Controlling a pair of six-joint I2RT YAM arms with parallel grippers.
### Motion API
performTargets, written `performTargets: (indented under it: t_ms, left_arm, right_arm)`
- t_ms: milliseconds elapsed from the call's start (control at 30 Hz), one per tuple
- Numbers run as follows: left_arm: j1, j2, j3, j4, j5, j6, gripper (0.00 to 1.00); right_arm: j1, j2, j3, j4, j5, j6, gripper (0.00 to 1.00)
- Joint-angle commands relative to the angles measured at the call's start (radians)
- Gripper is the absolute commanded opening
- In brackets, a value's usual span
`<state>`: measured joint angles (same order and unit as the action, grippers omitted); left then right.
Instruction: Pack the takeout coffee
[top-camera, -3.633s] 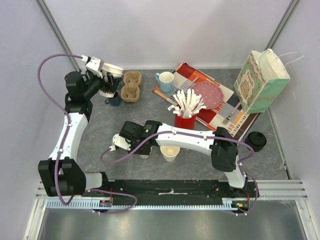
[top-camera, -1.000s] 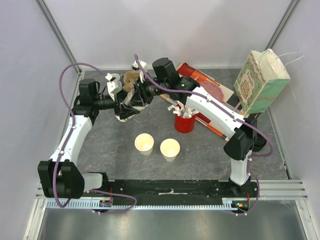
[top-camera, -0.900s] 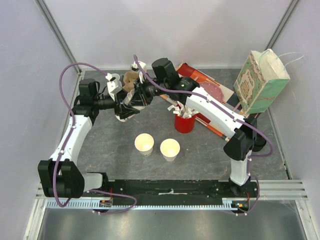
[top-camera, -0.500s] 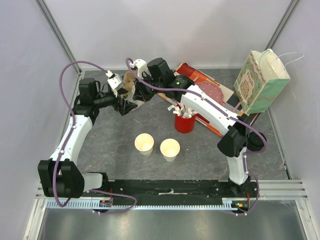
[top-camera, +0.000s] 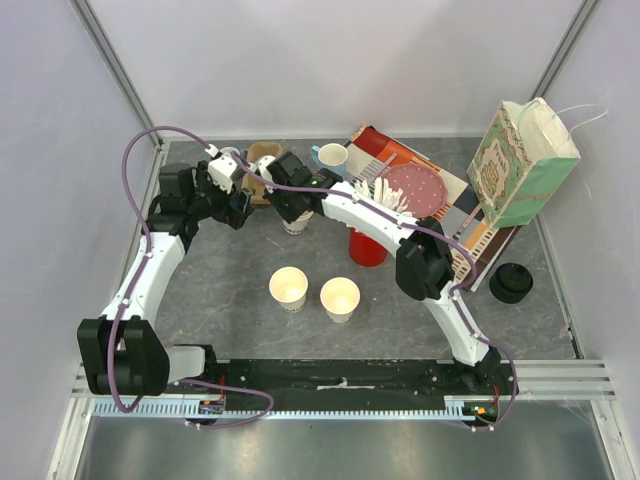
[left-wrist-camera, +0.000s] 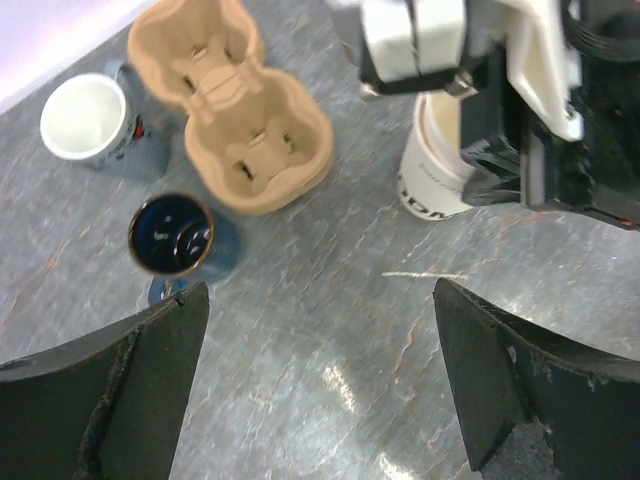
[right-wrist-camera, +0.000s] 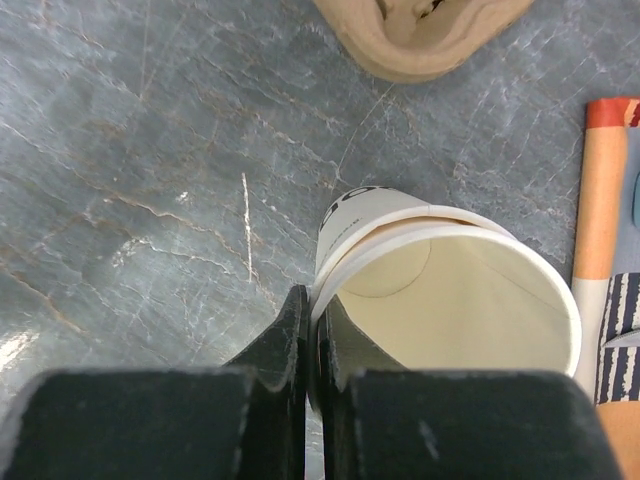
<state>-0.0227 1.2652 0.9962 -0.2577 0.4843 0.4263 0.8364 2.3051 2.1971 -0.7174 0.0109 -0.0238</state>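
Note:
A cream-white paper cup (right-wrist-camera: 450, 290) with dark lettering stands upright with no lid, just in front of the cardboard cup carrier (top-camera: 263, 168). A second rim shows inside it, like a nested cup. My right gripper (right-wrist-camera: 313, 320) is shut on its rim, one finger inside and one outside. The left wrist view shows the same cup (left-wrist-camera: 437, 165) under the right gripper. My left gripper (left-wrist-camera: 320, 290) hangs open over bare table to the cup's left, holding nothing. Two more lidless cups (top-camera: 288, 287) (top-camera: 340, 298) stand near the front.
A dark blue mug (left-wrist-camera: 175, 235) and a white mug (left-wrist-camera: 85, 120) sit by the carrier (left-wrist-camera: 235, 110). A light blue mug (top-camera: 330, 155), a red holder of white cutlery (top-camera: 368, 243), a paper bag (top-camera: 525, 165) and black lids (top-camera: 511, 282) stand to the right.
My left gripper opened, let go and drew back to the left. My right gripper shut on the cup's rim and carried it right, to in front of the carrier.

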Motion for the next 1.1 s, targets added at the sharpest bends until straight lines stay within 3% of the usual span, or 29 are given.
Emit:
performTargets:
  t_ms: [0, 133, 167, 200, 300, 400, 567, 767, 1067]
  left_arm:
    - [0.01, -0.03, 0.001, -0.008, -0.096, -0.038, 0.99]
    - [0.012, -0.03, 0.01, -0.017, -0.099, -0.034, 0.99]
    - [0.013, -0.03, 0.016, -0.02, -0.101, -0.034, 0.99]
    - [0.013, -0.03, 0.018, -0.025, -0.099, -0.035, 0.99]
    - [0.013, -0.029, 0.021, -0.034, -0.095, -0.027, 0.99]
    - [0.015, -0.032, 0.021, -0.04, -0.095, -0.021, 0.99]
    - [0.017, -0.038, 0.028, -0.058, -0.087, -0.018, 0.99]
    - [0.018, -0.033, 0.061, -0.095, -0.038, -0.021, 0.99]
    - [0.017, -0.032, 0.084, -0.124, 0.02, -0.029, 0.99]
  right_arm:
    - [0.044, 0.027, 0.059, -0.043, 0.098, -0.08, 0.0]
    - [0.049, 0.025, 0.044, -0.05, 0.08, -0.082, 0.06]
    - [0.049, 0.024, 0.043, -0.05, 0.075, -0.08, 0.11]
    - [0.05, 0.022, 0.038, -0.05, 0.07, -0.077, 0.26]
    - [0.049, 0.008, 0.036, -0.051, 0.055, -0.073, 0.54]
    - [0.049, -0.013, 0.049, -0.05, 0.014, -0.065, 0.65]
    - [0.064, -0.065, 0.081, -0.042, -0.052, -0.064, 0.73]
    - [0.064, -0.216, 0.082, 0.019, -0.101, 0.011, 0.98]
    - [0.018, -0.485, -0.026, 0.0, 0.124, 0.084, 0.98]
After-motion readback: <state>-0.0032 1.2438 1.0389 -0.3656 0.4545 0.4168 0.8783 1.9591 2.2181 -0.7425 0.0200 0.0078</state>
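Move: The stack of paper cups is upright or nearly so, its rim pinched in my right fingers at the near-left edge. Its middle is about 3 cm ahead, 3 cm right and 6 cm below that hand. From the same hand the cardboard tray is some 14 cm ahead and 5 left, the light-blue mug 15 ahead and 10 right, and a single cup 16 back and 2 right, all lower. From my left hand the stack is roughly 8 cm ahead, 13 right and 13 down. With my right hand I ease the pinched rim about 1 cm farther down and hold there, then open wide and let go of the cups. Next I climb clear above the stack, some 20 cm, drawing back about 4 cm as the wrist tips up around 20 degrees. My open left hand edges a couple of centimetres farther left of the stack, then waits. ##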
